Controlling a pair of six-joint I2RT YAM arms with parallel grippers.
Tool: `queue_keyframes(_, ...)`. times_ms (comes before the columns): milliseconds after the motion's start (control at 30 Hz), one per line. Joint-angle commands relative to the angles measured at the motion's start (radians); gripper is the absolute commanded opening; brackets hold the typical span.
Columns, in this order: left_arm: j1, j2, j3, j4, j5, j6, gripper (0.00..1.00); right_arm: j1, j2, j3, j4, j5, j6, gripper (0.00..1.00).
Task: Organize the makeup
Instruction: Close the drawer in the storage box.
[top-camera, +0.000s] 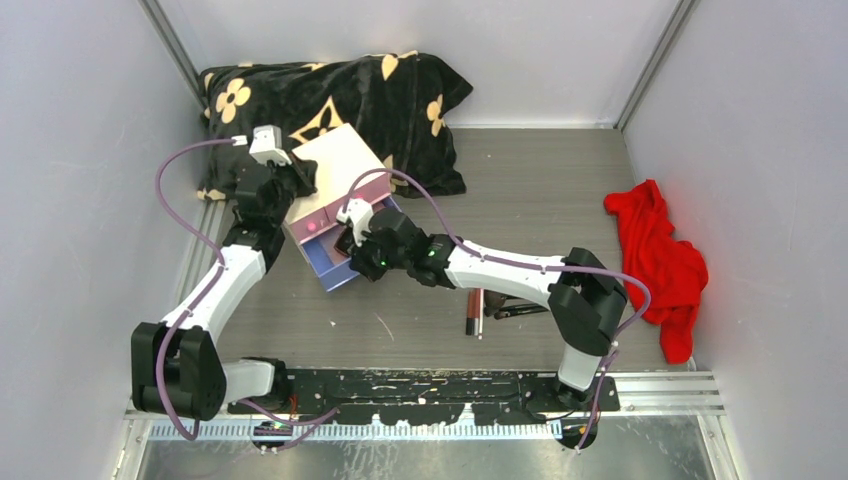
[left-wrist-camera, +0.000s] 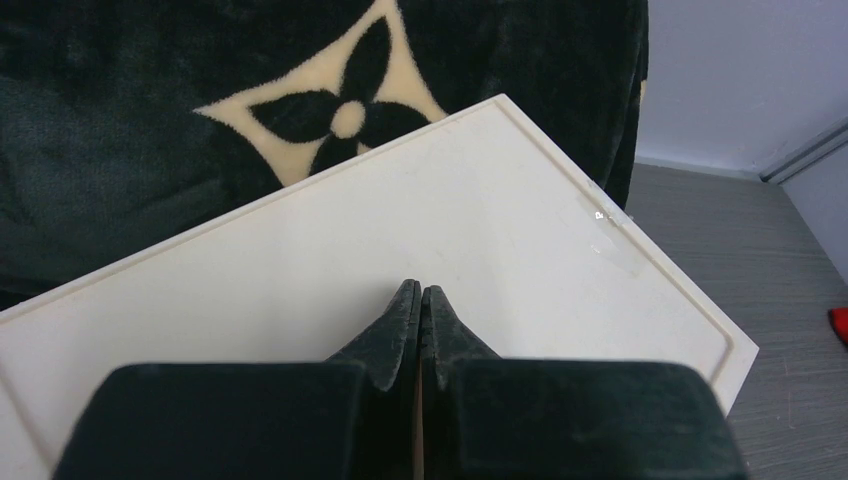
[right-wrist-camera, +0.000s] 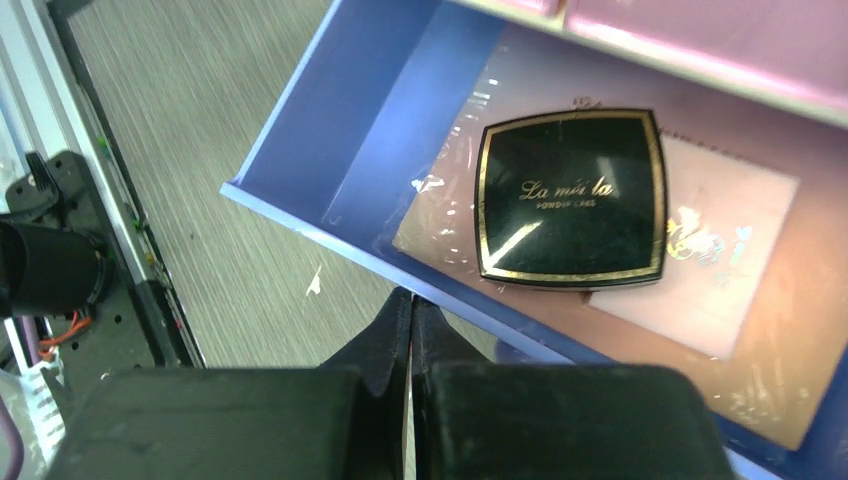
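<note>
The white chest (top-camera: 340, 165) stands against a black flowered cushion, its blue drawer (right-wrist-camera: 340, 130) pulled out. Inside the drawer a black compact (right-wrist-camera: 570, 195) with gold trim lies on a flat iridescent pink palette (right-wrist-camera: 730, 310). My right gripper (right-wrist-camera: 411, 300) is shut and empty, its tips at the drawer's front edge. My left gripper (left-wrist-camera: 420, 290) is shut with nothing in it, its tips resting on the chest's white top (left-wrist-camera: 300, 250). On the table in the top view lie a slim reddish tube (top-camera: 470, 312) and black brushes (top-camera: 520, 310), beside the right arm.
A black cushion with cream flowers (top-camera: 340, 95) lies behind the chest at the back left. A red cloth (top-camera: 660, 262) lies crumpled at the right wall. Walls close in on the left, back and right.
</note>
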Motion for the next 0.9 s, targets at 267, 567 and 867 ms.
queue_keyframes(267, 0.015, 0.046, -0.105, -0.278, -0.027, 0.006, 0.00, -0.023, 0.056, 0.134, 0.170, 0.095, -0.043, 0.01)
queue_keyframes(567, 0.019, 0.045, -0.116, -0.272, -0.026, 0.004, 0.00, -0.059, 0.144, 0.163, 0.178, 0.124, -0.036, 0.01)
queue_keyframes(867, 0.025, 0.046, -0.120, -0.276, -0.020, 0.008, 0.00, -0.106, 0.087, 0.121, 0.183, 0.115, -0.036, 0.01)
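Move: My closed right fingers are at the blue drawer's front, just outside its rim; the middle of that front lies about 3 cm to their right and 2 cm farther out, near their height. The powder compact inside is some 6 cm ahead and 1 cm left, and the storage box's body centres about 15 cm ahead and 4 cm left. From my left hand, by the box's left edge, the drawer front is roughly 14 cm back, 11 cm right and 10 cm lower. With my right hand I rise a little, sink about 5 cm while easing left along the drawer front, then drive forward some 4 cm and slightly back to the right, my shut fingertips pushing the blue front in towards the box. My left hand stays shut at the box top's left side, seeming to brace it. ##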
